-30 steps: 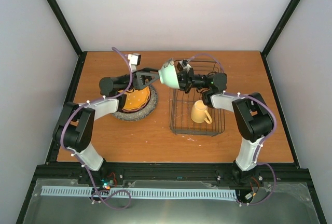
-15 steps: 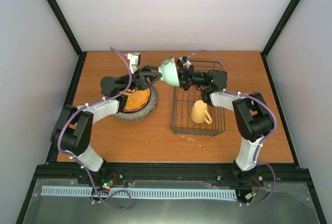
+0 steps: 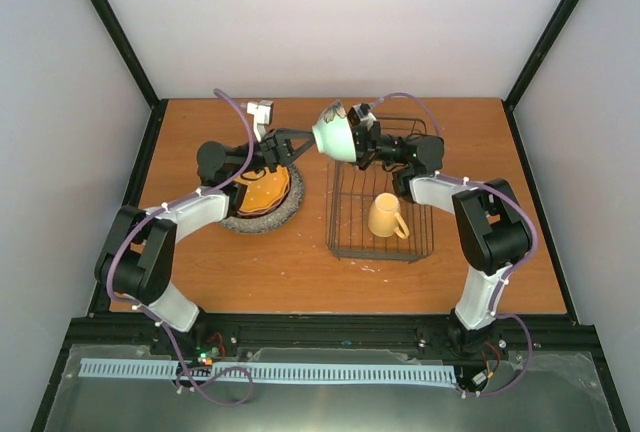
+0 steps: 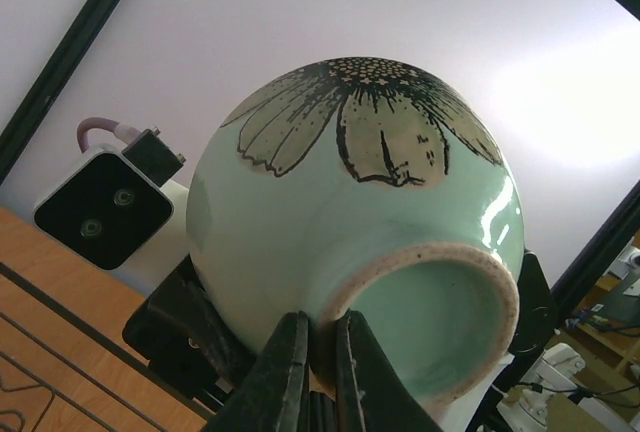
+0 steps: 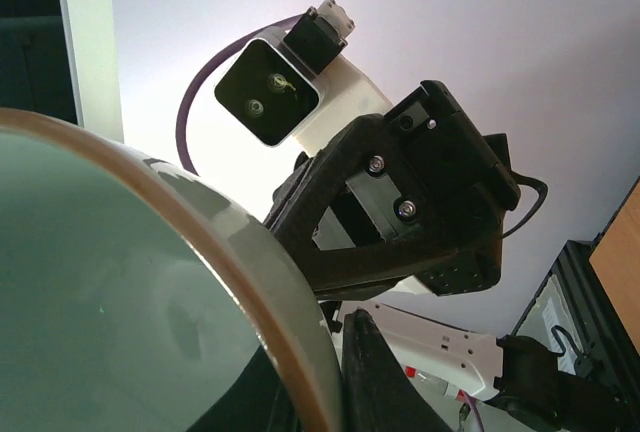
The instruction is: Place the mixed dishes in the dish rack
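Observation:
The pale green bowl (image 3: 335, 135) hangs on its side in the air above the far left corner of the dish rack (image 3: 350, 214), held from both sides. My left gripper (image 3: 306, 142) is shut on the bowl's unglazed foot ring; in the left wrist view my left gripper (image 4: 318, 327) pinches that ring under the flower-painted bowl (image 4: 340, 192). My right gripper (image 3: 354, 142) is shut on the bowl's brown rim (image 5: 250, 292), one finger (image 5: 378, 377) outside it. A yellow mug (image 3: 385, 216) lies in the rack. The orange plate (image 3: 262, 190) rests on the grey speckled plate (image 3: 262, 220).
The stacked plates sit left of the rack, under my left forearm. Black frame posts and white walls close in the table (image 3: 250, 272) at the back and sides. Each wrist camera faces the other arm's camera (image 5: 268, 92) at close range.
My left gripper moved right to the bowl and shut on its foot ring. The bowl shifted slightly right and up in the right gripper's hold.

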`<state>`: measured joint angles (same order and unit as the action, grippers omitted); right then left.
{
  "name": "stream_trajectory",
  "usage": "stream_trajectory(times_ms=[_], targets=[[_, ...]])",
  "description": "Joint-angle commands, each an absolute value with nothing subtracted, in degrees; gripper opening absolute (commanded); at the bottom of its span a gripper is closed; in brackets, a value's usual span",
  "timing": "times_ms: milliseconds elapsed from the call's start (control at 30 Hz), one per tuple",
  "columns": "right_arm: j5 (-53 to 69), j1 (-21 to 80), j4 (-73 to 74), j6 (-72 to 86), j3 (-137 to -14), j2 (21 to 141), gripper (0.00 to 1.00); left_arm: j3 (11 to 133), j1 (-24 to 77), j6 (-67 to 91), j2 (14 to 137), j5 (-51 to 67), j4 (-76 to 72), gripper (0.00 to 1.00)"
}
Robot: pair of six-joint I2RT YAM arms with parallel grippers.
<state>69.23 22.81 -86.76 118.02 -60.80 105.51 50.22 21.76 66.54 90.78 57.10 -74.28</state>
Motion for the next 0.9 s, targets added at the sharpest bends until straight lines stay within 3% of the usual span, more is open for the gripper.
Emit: stream_trajectory(times_ms=[0, 33, 67, 100, 200, 267, 400, 867], targets=[[69.70, 25.84, -94.66, 118.85, -59.90, 106.89, 0.03, 54.07, 26.80, 63.17, 89.09, 62.98, -74.63, 0.02], [69.70, 25.81, -94.72, 118.83, -59.94, 106.87, 0.03, 54.27, 26.80, 63.52, 89.22, 63.14, -74.42, 0.20], [69.70, 25.82, -95.01, 118.94, -59.90, 106.79, 0.03, 54.43, 26.81, 63.68, 89.24, 63.38, -74.03, 0.54], [69.70, 25.79, -95.23, 119.06, -59.91, 106.79, 0.03, 54.36, 26.81, 63.75, 89.08, 63.57, -73.54, 0.69], [69.57, 25.27, -95.97, 119.49, -59.70, 106.62, 0.03, 52.82, 26.52, 64.31, 87.92, 64.25, -75.38, 0.81], [69.54, 24.58, -96.06, 119.53, -59.36, 106.39, 0.03, 51.16, 25.89, 66.17, 86.99, 64.33, -78.35, 0.97], [69.78, 23.49, -96.04, 119.63, -59.32, 105.93, 0.03, 49.23, 24.09, 68.99, 85.35, 64.78, -83.85, 1.00], [69.13, 22.50, -96.06, 118.92, -58.31, 106.52, 0.03, 51.09, 23.12, 66.83, 80.94, 64.35, -79.50, 1.00]])
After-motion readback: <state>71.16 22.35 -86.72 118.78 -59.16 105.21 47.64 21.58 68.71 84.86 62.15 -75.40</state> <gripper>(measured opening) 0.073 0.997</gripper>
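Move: The sea-green bowl hangs between the hands, its foot facing the left one: its middle is about 5 cm to the left hand's right, 1 cm farther out and 2 cm higher. Roughly 30 cm below that hand lie the mug, 21 cm right and 2 cm nearer, the rack's middle, 19 cm right and 9 cm out, and the plates, 13 cm left and 8 cm out. From the right hand, holding its rim, the bowl is some 4 cm left, 2 cm out and 2 cm up. The left fingertips, shut at the edge of the bowl's foot ring, let go of it and spread fully open. That hand then draws back about 4 cm, dipping a centimetre before rising to end some 1.5 cm above its start, still pointing right at the bowl's underside. The right hand keeps its pinch on the rim and sinks about 1 cm. ##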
